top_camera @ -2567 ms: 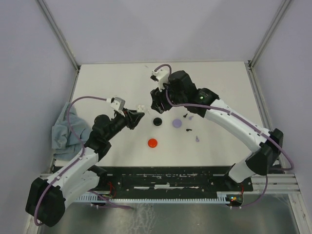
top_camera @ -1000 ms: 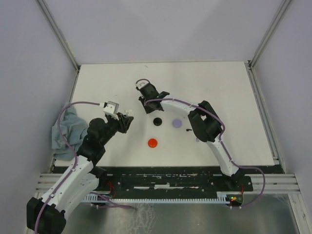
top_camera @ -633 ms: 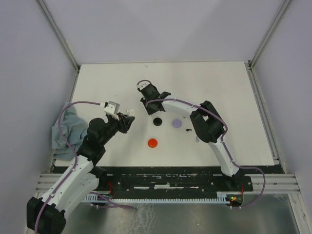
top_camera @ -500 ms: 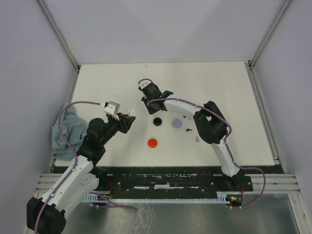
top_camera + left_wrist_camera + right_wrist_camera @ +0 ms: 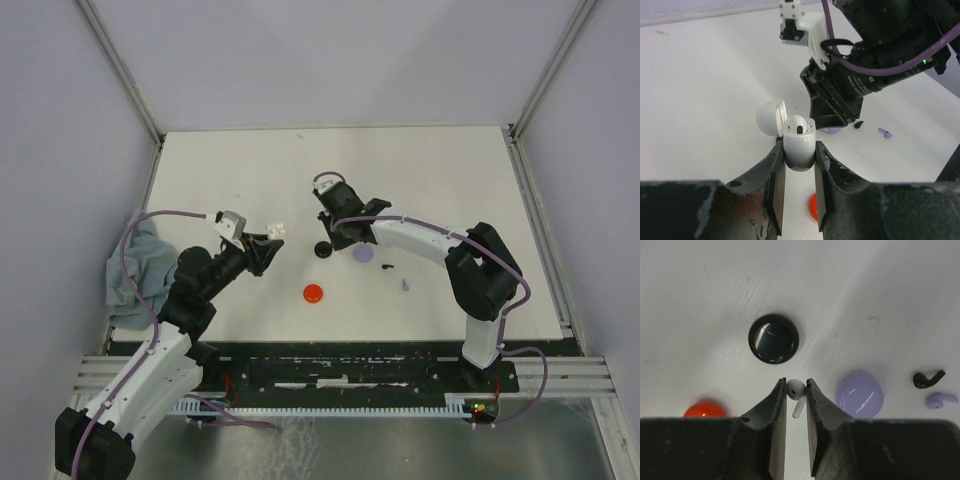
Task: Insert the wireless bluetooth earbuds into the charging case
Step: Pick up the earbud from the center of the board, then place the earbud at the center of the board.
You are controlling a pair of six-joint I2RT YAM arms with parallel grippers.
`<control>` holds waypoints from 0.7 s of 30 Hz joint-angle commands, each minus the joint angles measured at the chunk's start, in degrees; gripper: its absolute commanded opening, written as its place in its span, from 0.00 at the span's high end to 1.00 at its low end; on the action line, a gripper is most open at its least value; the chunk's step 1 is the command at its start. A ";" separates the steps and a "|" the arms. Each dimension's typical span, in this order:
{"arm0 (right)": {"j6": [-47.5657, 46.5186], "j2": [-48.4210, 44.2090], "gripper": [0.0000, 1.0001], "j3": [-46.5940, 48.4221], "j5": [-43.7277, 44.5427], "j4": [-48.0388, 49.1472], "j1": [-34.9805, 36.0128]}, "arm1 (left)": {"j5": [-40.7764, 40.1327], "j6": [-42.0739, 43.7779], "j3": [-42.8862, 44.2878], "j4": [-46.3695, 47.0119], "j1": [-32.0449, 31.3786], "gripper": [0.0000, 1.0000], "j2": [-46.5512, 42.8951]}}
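My left gripper (image 5: 799,152) is shut on a white charging case (image 5: 799,145), held upright off the table. Its lid (image 5: 770,116) stands open, and one white earbud (image 5: 798,124) sits in a socket. In the top view this case (image 5: 277,231) is left of centre. My right gripper (image 5: 796,385) is shut on a second white earbud (image 5: 795,389), bud up and stem down, above the table between a black round case (image 5: 773,338) and a lavender round case (image 5: 859,396). From above, the right gripper (image 5: 338,238) hovers beside those discs.
A red round case (image 5: 314,293) lies nearer the arms. A black earbud (image 5: 387,267) and a lavender earbud (image 5: 405,285) lie right of the lavender case (image 5: 362,254). A grey-blue cloth (image 5: 135,265) is bunched at the table's left edge.
My right arm has swung right and nearer, carrying its gripper from the back-left spot to above the round cases. The left gripper with the white case has shifted slightly right.
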 commanded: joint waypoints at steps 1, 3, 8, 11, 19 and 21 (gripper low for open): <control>4.46 -4.02 0.80 -5.81 -0.89 2.89 -0.08 | 1.05 4.32 -0.60 4.05 -0.52 0.97 -0.45; 5.62 -4.83 0.80 -8.66 -1.18 3.95 -0.04 | 0.68 4.60 -1.01 4.84 -1.07 0.97 0.22; 7.76 -5.98 0.81 -13.85 -0.96 6.52 0.17 | 0.53 2.86 -2.79 9.23 -1.78 0.97 1.97; 7.85 -5.78 0.81 -14.52 -0.98 6.09 0.55 | 0.57 2.53 -3.34 10.68 -1.96 0.97 2.53; 7.99 -3.96 0.81 -15.13 -0.85 5.35 1.70 | 0.68 2.09 -4.02 12.29 -1.98 0.97 2.78; 7.98 -3.44 0.80 -15.19 -0.85 5.42 2.08 | 0.70 2.10 -4.01 12.50 -1.99 0.97 2.68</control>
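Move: The white earbud is already pinched in the right hand. The bare board it is taken to lies about 6 cm back, 3 cm right and 7 cm below that hand. The black case sits some 3 cm ahead and 4 cm left of the hand, the purple case 2 cm ahead and 7 cm right, the red case 9 cm back and 6 cm left, all about 6 cm lower. From the left hand, that bare spot is roughly 4 cm ahead, 16 cm right and 19 cm below. The white earbud, kept pinched in the right fingertips, is carried back and down, about 6 cm each way, and some 3 cm to the right, away from the black case to the bare board between the red and purple cases. The fingers tip nearly 10 degrees closer to vertical, and the hand all but stops low over the board. The left hand keeps hold of the open white case and sinks by under 2 cm. ##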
